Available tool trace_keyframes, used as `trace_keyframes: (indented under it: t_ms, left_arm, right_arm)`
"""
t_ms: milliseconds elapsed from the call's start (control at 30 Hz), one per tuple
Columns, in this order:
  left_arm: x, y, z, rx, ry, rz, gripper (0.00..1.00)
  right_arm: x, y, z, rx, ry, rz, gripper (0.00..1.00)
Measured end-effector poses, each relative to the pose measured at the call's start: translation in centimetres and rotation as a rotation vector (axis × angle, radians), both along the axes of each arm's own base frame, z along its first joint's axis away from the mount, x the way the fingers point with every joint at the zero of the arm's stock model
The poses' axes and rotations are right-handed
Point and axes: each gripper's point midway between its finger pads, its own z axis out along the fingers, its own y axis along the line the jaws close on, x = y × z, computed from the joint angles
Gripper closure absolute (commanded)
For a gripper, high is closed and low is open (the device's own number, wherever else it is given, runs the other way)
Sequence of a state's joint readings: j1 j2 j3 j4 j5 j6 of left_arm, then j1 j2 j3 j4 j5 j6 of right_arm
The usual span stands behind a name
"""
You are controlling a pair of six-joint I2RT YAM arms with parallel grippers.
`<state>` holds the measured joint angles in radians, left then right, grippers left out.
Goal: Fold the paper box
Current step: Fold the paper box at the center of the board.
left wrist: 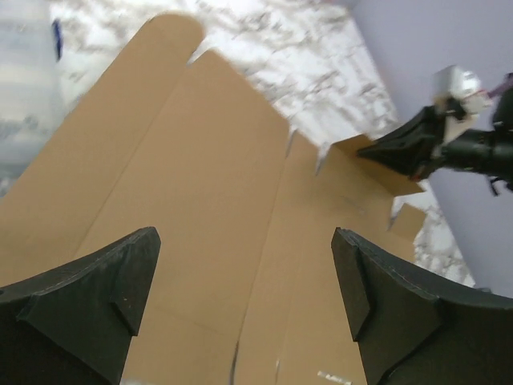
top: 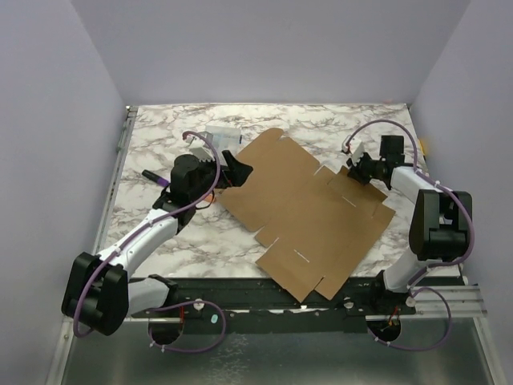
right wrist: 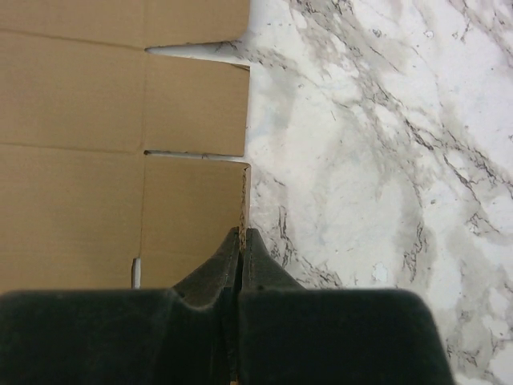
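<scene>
The paper box [top: 309, 212] is a flat brown cardboard sheet with flaps and slits, lying across the middle of the marble table. My left gripper [top: 236, 170] hovers over its left edge with the jaws wide apart and nothing between them. In the left wrist view, cardboard [left wrist: 192, 160] fills the space under the open gripper [left wrist: 244, 241]. My right gripper [top: 353, 172] is at the sheet's right side, shut on the raised edge of a small flap. The right wrist view shows that gripper [right wrist: 241, 233] pinching the flap's edge [right wrist: 192, 208]. The right gripper [left wrist: 401, 152] also shows in the left wrist view.
A small clear plastic case [top: 220, 138] sits behind the left gripper near the back of the table. A dark purple pen [top: 152, 175] lies left of the left arm. Lavender walls enclose the table [top: 160, 233] on three sides.
</scene>
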<state>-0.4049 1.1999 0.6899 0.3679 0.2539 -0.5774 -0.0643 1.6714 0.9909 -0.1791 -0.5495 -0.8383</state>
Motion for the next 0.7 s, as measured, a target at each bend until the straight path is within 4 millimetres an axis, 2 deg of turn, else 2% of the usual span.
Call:
trace_keyframes:
  t_ms: [167,300,400,500,567,700]
  left_arm:
    - [-0.6,2.8,-4.5,0.126,0.142,0.107,0.01]
    - [0.1,5.7,-7.9,0.203,0.228,0.209,0.01]
    - [0.9,8.7,-11.0,0.220,0.304,0.282,0.01]
    - [0.9,10.9,-13.9,0.192,0.385,0.318,0.01]
    - [1.0,11.2,-15.1,0.176,0.422,0.306,0.04]
    - [0.7,9.8,-16.4,0.157,0.469,0.227,0.06]
  right_arm:
    - [-0.5,-0.9,0.2,-0.031,-0.031,0.072,1.00]
    - [-0.8,-1.0,0.2,-0.037,-0.040,0.115,1.00]
    - [-0.8,-0.7,0.5,-0.030,-0.044,0.139,1.00]
    - [-0.7,-0.5,0.9,-0.020,-0.053,0.154,1.00]
    - [-0.6,-0.3,1.0,-0.014,-0.054,0.160,1.00]
    - [-0.5,-0.2,0.9,-0.005,-0.051,0.164,1.00]
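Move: The paper box's left corner lies roughly 8 cm to the left hand's left, 2 cm back and 20 cm below. Around it at table height, the clear organizer sits some 12 cm ahead and 8 cm left of that hand, and the orange-capped pen about 13 cm left and 1 cm ahead. From the right hand, whose shut fingers already hold the raised right flap, that corner is around 35 cm left, 8 cm back and 5 cm lower. The box's left edge is what the wide-open left hand drops towards, sinking some 16 cm and swinging about 10 cm left while tipping down roughly 25 degrees and turning somewhat counter-clockwise; its fingers stay open, short of any clear touch. The right hand keeps its pinch on the right flap almost in place, turning about 10 degrees counter-clockwise. ##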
